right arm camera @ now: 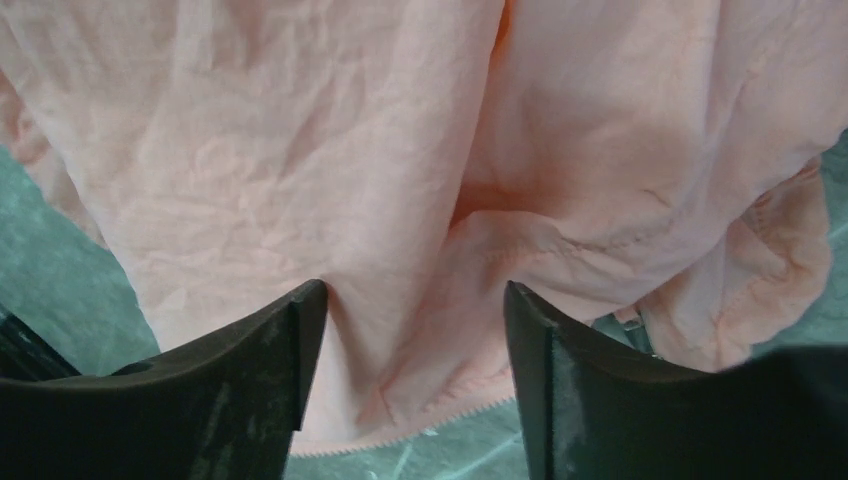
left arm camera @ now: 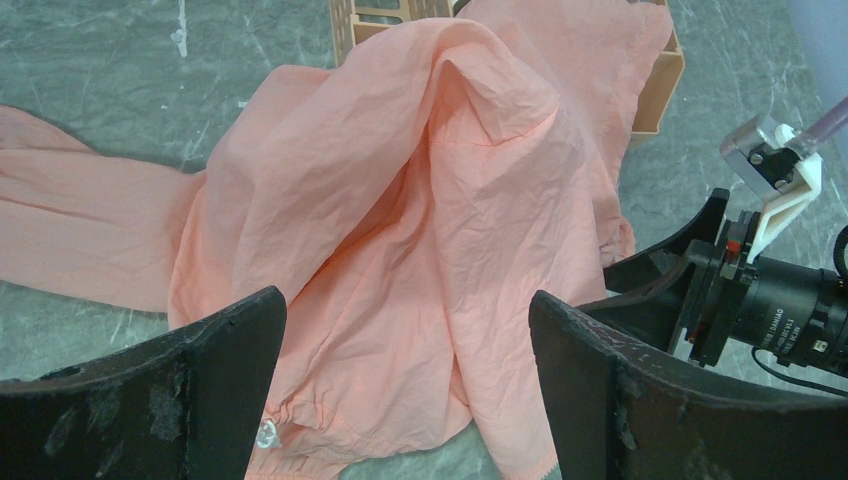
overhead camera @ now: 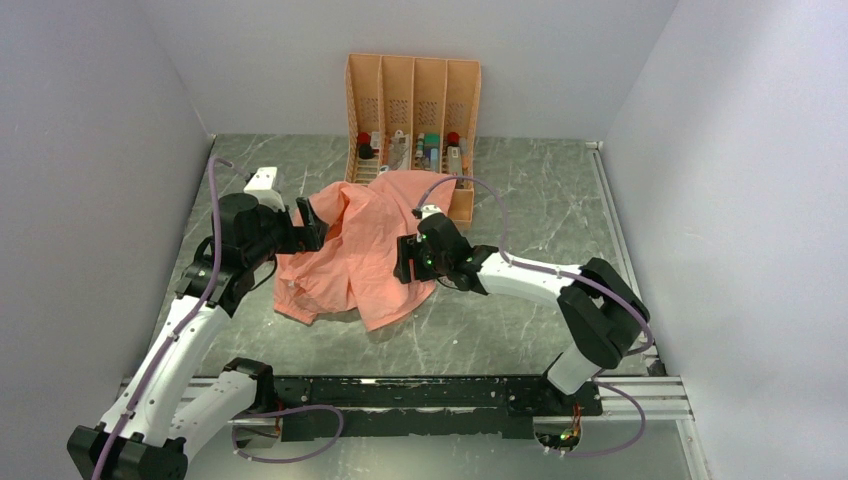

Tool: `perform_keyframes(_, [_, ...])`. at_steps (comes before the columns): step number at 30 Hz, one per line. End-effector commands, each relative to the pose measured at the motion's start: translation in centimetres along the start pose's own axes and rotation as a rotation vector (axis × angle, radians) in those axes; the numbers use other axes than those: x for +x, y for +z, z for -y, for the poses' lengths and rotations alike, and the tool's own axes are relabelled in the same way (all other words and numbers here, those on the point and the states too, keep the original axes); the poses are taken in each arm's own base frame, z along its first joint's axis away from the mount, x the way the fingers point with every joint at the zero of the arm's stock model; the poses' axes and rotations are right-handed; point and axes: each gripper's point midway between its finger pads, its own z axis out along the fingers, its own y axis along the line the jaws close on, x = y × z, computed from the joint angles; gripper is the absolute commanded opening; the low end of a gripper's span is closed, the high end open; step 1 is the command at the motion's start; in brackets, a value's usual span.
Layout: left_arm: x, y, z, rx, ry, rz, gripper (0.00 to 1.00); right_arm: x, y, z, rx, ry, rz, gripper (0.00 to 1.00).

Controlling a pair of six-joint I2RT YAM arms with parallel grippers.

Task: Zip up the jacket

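The salmon-pink jacket (overhead camera: 360, 245) lies crumpled on the marble table, its far edge draped against the orange rack. My left gripper (overhead camera: 312, 226) is at its left edge; in the left wrist view the left gripper (left arm camera: 405, 345) is wide open over rumpled fabric (left arm camera: 400, 200), holding nothing. My right gripper (overhead camera: 404, 260) is at the jacket's right side; in the right wrist view the right gripper (right arm camera: 410, 325) is open, with fabric (right arm camera: 300, 150) between the jaws. A toothed edge (right arm camera: 400, 437) runs along the hem just below the fingertips.
The orange four-slot rack (overhead camera: 412, 100) with small bottles stands at the back, touching the jacket; its corner shows in the left wrist view (left arm camera: 655, 95). The right arm's wrist camera (left arm camera: 790, 315) is close by on the right of that view. Grey walls enclose the table.
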Motion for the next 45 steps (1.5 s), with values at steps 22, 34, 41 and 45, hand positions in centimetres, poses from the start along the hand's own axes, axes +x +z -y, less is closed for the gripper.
perform_keyframes(22, [-0.4, -0.4, 0.0, -0.001, -0.003, 0.028, 0.95, -15.5, -7.1, -7.2, -0.151, -0.046, 0.418, 0.0])
perform_keyframes(34, [-0.9, -1.0, 0.2, 0.008, 0.006, 0.056, 0.95, -27.2, -16.5, -10.5, -0.156, -0.128, 0.781, 0.0])
perform_keyframes(41, [-1.1, -1.3, 0.6, 0.031, 0.01, 0.067, 0.95, -31.8, -22.1, -11.4, -0.139, -0.152, 0.962, 0.0])
perform_keyframes(45, [-0.9, -1.0, 0.8, 0.042, 0.009, 0.056, 0.95, -33.4, -25.7, -11.3, -0.123, -0.144, 1.06, 0.0])
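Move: The right hand, fingers narrowing, is almost on the jacket fold it will grip, about 1 cm ahead, 1 cm left and 1 cm below. From this hand, the metal piece at the hem lies roughly 7 cm right and 3 cm back, the near hem corner some 12 cm back and 6 cm left, and the organizer about 18 cm ahead, 2 cm right. From the left hand that fold is roughly 15 cm right, level fore-and-aft, 16 cm below. The right fingers shut on the jacket fold and lift it nearly 40 cm, tilting up some 50 degrees. ##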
